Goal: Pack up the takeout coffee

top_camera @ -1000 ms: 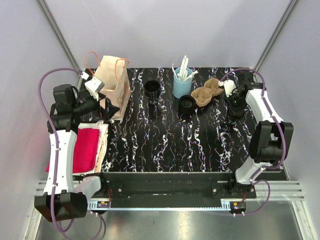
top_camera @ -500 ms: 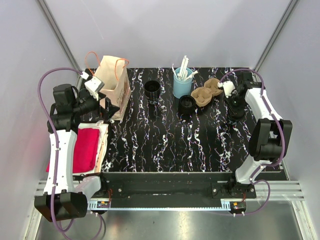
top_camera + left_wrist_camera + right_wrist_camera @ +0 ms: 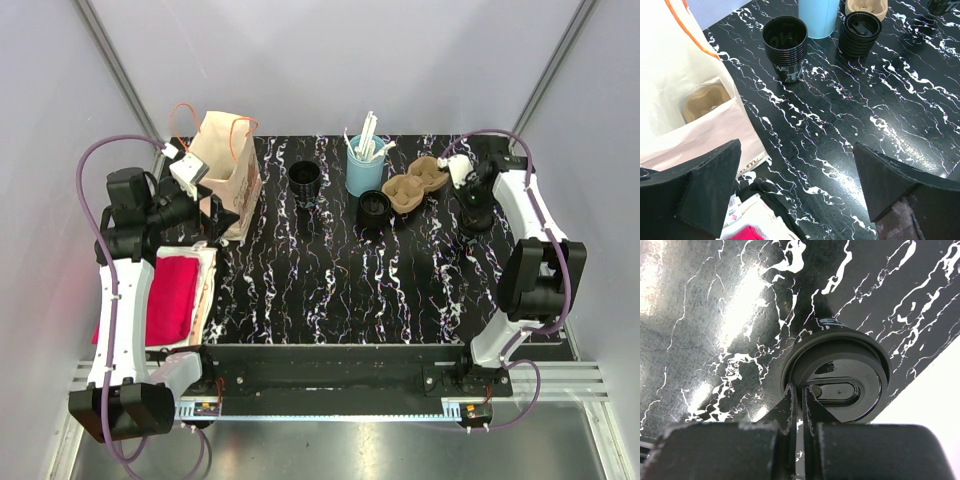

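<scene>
A takeout coffee [image 3: 860, 365], a black cup with a round black lid and a small pale mark by the sip slot, stands near the table's right edge. My right gripper [image 3: 801, 387] is directly above it, jaws shut, tips at the near part of the lid's raised rim. I cannot tell whether the rim is pinched. From above, the right gripper [image 3: 476, 212] covers that cup. My left gripper [image 3: 796, 150] hangs wide open over bare table beside the paper bag [image 3: 680, 75], holding nothing.
A stack of black lids [image 3: 373, 207] stands mid-table beside a brown cup carrier [image 3: 415, 185]. A lidless black cup [image 3: 304, 180] and a light-blue cup of straws [image 3: 365, 170] stand at the back. The bag [image 3: 225, 165] holds a brown tray. A red cloth [image 3: 170, 295] lies left.
My right gripper's jaws have closed from partly open to shut, and the wrist has shifted slightly toward the back. The left arm has not moved.
</scene>
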You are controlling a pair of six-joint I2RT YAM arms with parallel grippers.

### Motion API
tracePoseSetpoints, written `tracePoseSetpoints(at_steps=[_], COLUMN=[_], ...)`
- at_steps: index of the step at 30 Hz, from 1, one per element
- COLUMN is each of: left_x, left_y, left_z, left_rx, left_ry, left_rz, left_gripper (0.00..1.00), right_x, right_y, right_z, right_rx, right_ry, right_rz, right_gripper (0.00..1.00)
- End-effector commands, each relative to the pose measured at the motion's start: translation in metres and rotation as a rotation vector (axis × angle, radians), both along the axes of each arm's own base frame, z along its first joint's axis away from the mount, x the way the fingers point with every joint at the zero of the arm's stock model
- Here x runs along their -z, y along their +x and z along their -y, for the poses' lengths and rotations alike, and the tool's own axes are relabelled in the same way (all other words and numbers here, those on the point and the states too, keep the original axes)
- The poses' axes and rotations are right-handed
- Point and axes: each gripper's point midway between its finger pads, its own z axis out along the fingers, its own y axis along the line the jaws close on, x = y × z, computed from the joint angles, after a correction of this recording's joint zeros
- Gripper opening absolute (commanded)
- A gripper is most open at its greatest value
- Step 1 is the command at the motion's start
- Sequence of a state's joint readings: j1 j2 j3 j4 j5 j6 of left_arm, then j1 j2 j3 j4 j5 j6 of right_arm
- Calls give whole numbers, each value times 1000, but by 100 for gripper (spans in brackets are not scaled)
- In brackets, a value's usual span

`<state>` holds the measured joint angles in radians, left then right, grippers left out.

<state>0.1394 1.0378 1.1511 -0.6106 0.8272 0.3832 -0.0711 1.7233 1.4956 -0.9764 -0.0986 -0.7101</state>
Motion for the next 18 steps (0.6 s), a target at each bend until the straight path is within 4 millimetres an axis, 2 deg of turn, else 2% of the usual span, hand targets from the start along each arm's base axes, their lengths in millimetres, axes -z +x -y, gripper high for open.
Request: tracePoseSetpoints(at_steps=[1,4,5,7,8,12,15,18], left_x=[-16,-34,-52,-59,-78,-103,-104,-85], left_y=[6,14,18,25,28,43,59,80], left_z=[-1,-8,-12,-18,-21,-23,-16,-8], left_rx=[1,-37,-60,-75,-93,-102,-94,-91], left_ry=[-3,31,53,90,114,134,148,196], left_rz=[58,103,144,157,202,248,242,205], left_gripper=[99,99,99,99,99,99,99,99], right_x=[-45,-74,-85,-105,-118,-151,-173,-199], right_y=[2,-2,-4,-6,-10,-19,-24,-29], right_z=[-6,-14,-17,-26,-30,-50,-67,-80], right_rx=[0,-8,-8,-21,-24,-43,-72,-111], right_ry=[39,77,89,131,149,251,330,380], right_rz=[96,156,184,235,269,349,382,437], right_gripper=[0,0,0,0,0,0,0,0])
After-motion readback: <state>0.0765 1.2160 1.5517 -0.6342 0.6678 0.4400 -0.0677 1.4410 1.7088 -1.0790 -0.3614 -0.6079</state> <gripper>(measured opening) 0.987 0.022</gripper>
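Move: The right hand already pinches the lidded cup by its rim. The paper bag it is probably bound for stands about 50 cm to its left, 3 cm farther out, and the table's pulp tray about 10 cm left and 7 cm ahead, 10 cm lower. The lid stack is some 19 cm left, nearly level forward and 8 cm lower. From the left hand the bag lies about 10 cm ahead, its middle 17 cm below, and the black cup stack 12 cm ahead, 17 cm to the right and 24 cm below. Keeping its closed pinch on the rim, the right hand hoists the lidded cup almost straight up about 16 cm, speeding up as it goes and edging some 5 cm left, towards the bag's side of the table, while the wrist tilts the fingertips forward and a little left by some 25 degrees. After a brief wait the left hand, fingers wide open and empty, climbs about 10 cm and reaches 5 cm forward above the near side of the bag, its fingers tipping up slightly. ##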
